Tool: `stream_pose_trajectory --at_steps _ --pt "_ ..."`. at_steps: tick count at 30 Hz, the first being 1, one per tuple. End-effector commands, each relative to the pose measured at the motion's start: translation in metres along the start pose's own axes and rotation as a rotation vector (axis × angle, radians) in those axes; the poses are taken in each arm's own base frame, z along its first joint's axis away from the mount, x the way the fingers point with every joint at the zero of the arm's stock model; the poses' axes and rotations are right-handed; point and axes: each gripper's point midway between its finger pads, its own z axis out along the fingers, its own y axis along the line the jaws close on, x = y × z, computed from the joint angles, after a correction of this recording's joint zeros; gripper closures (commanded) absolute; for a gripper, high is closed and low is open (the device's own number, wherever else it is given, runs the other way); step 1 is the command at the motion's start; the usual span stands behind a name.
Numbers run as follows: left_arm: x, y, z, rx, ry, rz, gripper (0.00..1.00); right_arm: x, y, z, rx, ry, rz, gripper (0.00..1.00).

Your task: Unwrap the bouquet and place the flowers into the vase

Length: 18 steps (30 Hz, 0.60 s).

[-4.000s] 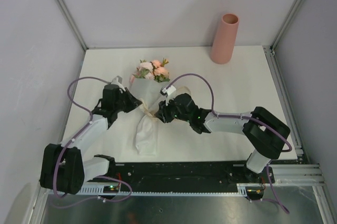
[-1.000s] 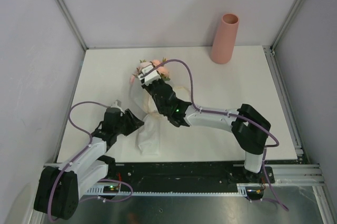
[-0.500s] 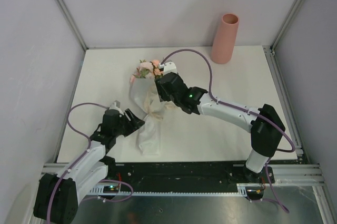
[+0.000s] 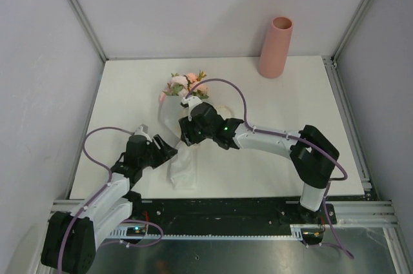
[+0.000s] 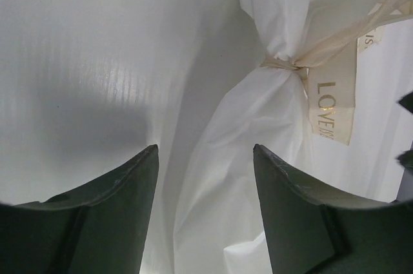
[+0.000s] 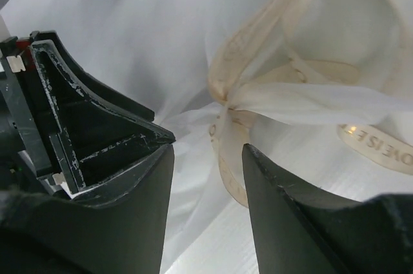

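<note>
The bouquet (image 4: 171,114) lies on the white table, still wrapped in white paper (image 5: 258,132) and tied with a cream ribbon (image 6: 227,97). Its pink and peach flowers (image 4: 186,84) point toward the back. My left gripper (image 4: 171,152) is open at the narrow tail of the wrap. In the left wrist view the paper lies loose between its fingers (image 5: 145,177), below the ribbon knot (image 5: 284,64). My right gripper (image 4: 184,136) is open just above the knot, and a ribbon tail (image 6: 231,158) hangs between its fingertips. The salmon-pink vase (image 4: 275,47) stands upright at the back right.
The two grippers are close together over the bouquet's waist, and the left gripper's finger (image 6: 90,129) shows in the right wrist view. A printed ribbon end (image 5: 335,103) trails to the right. Grey enclosure walls and metal posts border the table (image 4: 290,126).
My right gripper has come back from the flower heads to the ribbon knot at the bouquet's waist. The left arm has moved down to the tail of the wrap. The bouquet lies where it was.
</note>
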Motion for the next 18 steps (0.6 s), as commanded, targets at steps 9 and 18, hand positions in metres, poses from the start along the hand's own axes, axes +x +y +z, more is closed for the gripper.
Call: stream_pose_trajectory --at_steps 9,18 --pt "-0.002 -0.011 0.001 0.049 -0.004 -0.001 0.37 0.016 0.005 0.031 -0.076 0.020 -0.026 0.55" --pt "-0.001 -0.009 0.002 0.040 -0.006 -0.008 0.36 -0.013 -0.015 0.000 0.065 -0.079 -0.001 1.00"
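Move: The ribbon's short hanging tail lies about 4 cm below the right hand, roughly 1 cm back and 1 cm to its left. The ribbon knot is some 2 cm ahead, 2 cm left and 6 cm below; the flowers are about 21 cm straight ahead and 5 cm lower. A loose ribbon loop lies roughly 11 cm ahead, 12 cm right and 9 cm below. From the left hand the tail is about 3 cm ahead and 5 cm right, roughly level. The ribbon tail below the knot is what the right hand goes down for: it sinks about 4 cm with a slight shift left, its half-open fingers still slanting down and to the left. Once down, the hand all but stops and shuts its fingers almost fully, pinching the tail between the tips. ##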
